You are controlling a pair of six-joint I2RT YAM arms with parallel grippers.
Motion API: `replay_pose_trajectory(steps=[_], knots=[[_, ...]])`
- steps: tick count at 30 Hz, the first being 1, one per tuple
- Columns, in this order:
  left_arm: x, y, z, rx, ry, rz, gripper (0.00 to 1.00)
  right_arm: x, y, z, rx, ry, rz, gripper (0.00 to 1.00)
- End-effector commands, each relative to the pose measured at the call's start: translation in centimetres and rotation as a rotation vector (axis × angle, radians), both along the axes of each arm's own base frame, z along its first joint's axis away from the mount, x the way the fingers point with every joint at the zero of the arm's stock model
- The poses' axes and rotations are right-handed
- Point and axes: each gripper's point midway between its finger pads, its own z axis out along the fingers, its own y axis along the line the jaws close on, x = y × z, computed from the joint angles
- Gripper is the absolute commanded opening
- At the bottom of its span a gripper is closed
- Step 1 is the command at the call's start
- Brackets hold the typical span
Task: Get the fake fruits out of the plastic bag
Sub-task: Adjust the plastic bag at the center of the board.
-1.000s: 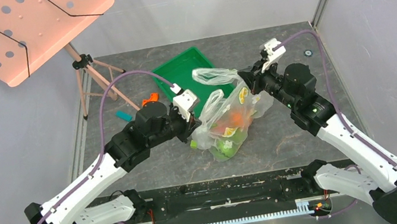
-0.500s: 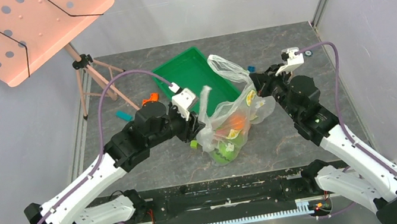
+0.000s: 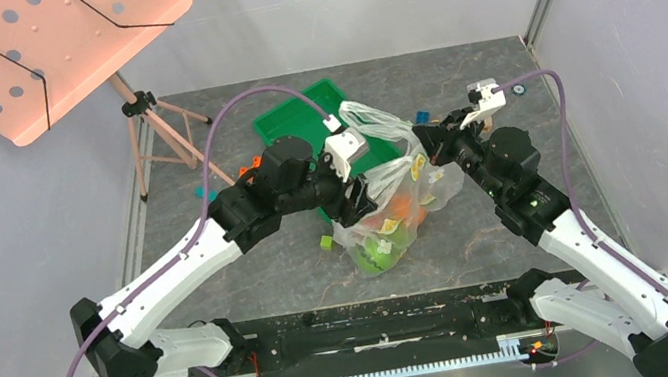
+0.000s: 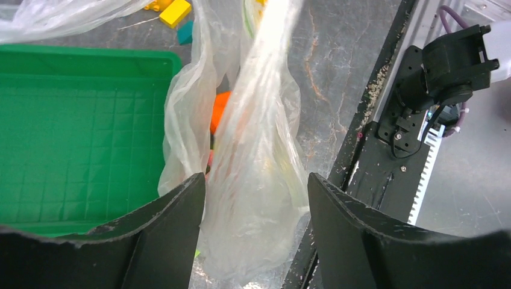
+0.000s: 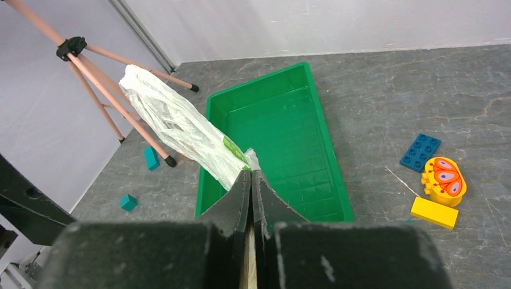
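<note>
The plastic bag [image 3: 391, 202] hangs crumpled at mid-table, its base on the surface. My right gripper [image 3: 426, 145] is shut on one loop handle [image 5: 175, 123], which is stretched up over the tray; its jaws [image 5: 250, 174] are pressed together on the film. My left gripper [image 3: 358, 201] is open beside the bag's left side. In the left wrist view the bag [image 4: 256, 150] hangs between the spread fingers [image 4: 172, 220] without being pinched. Inside the bag are a round orange fruit [image 3: 400, 202], also visible as orange fruit [image 4: 219, 109] through the film, and a green fruit [image 3: 379, 252] at the bottom.
A green tray [image 3: 297, 121] lies just behind the bag, seen as the tray [image 5: 283, 129] under the right wrist. Blue [image 5: 420, 150] and yellow [image 5: 434, 212] blocks and a butterfly toy [image 5: 443, 176] lie to its right. A small green block [image 3: 326, 242] sits left of the bag. A tripod [image 3: 148, 127] stands far left.
My left gripper opened, let go of the bag and moved right and farther in, alongside it. My right gripper held its handle almost still.
</note>
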Motion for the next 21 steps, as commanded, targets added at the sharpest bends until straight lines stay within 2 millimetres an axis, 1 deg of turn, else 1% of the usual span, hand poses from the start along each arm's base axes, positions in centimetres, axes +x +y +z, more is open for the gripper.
replay_pose_trajectory(steps=[1,3,6,10,12,14,15,17,19,20,21], knots=[[-0.6,-1.6,2.1,-0.050,-0.022,-0.092,0.71,-0.5,0.4,3.1,0.023,-0.085,0.041,0.00],[-0.5,-2.2,2.4,-0.065,-0.030,-0.097,0.72,-0.5,0.6,3.0,0.021,-0.080,0.053,0.00],[0.3,-2.8,3.0,-0.080,-0.056,-0.083,0.72,-0.7,1.2,2.9,0.021,-0.077,0.086,0.00],[1.4,-3.4,3.0,-0.079,-0.081,-0.060,0.72,-0.9,1.4,3.0,0.021,-0.077,0.104,0.00],[1.6,-3.7,2.9,-0.081,-0.082,-0.061,0.70,-1.0,1.4,3.1,0.023,-0.081,0.106,0.00],[1.6,-3.9,2.7,-0.083,-0.077,-0.062,0.58,-1.1,1.4,3.1,0.023,-0.081,0.106,0.00],[1.6,-3.9,2.8,-0.086,-0.076,-0.062,0.48,-1.1,1.3,3.1,0.022,-0.082,0.102,0.00],[1.5,-3.8,3.2,-0.097,-0.079,-0.060,0.22,-1.2,1.1,3.1,0.013,-0.086,0.096,0.00],[1.3,-3.5,3.9,-0.115,-0.093,-0.057,0.05,-1.2,0.9,3.1,-0.006,-0.098,0.091,0.00],[1.2,-3.2,4.2,-0.124,-0.103,-0.052,0.02,-1.3,0.8,3.2,-0.025,-0.110,0.094,0.00],[1.0,-3.0,4.7,-0.138,-0.116,-0.051,0.02,-1.4,0.9,3.3,-0.047,-0.125,0.107,0.00]])
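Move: The plastic bag's loose edge hangs between the left hand's open fingers, some 3 cm to its right, 1 cm ahead and about level. The orange fruit in the bag lies about 5 cm ahead, 7 cm right and 18 cm below that hand. The watermelon is roughly 3 cm back, straight below by 22 cm. From the right hand, which already grips the bag, that edge is about 11 cm left, 5 cm back and 4 cm lower. The left hand edges about 3 cm right, slightly forward, and shuts on the bag's loose edge, pinching it. ##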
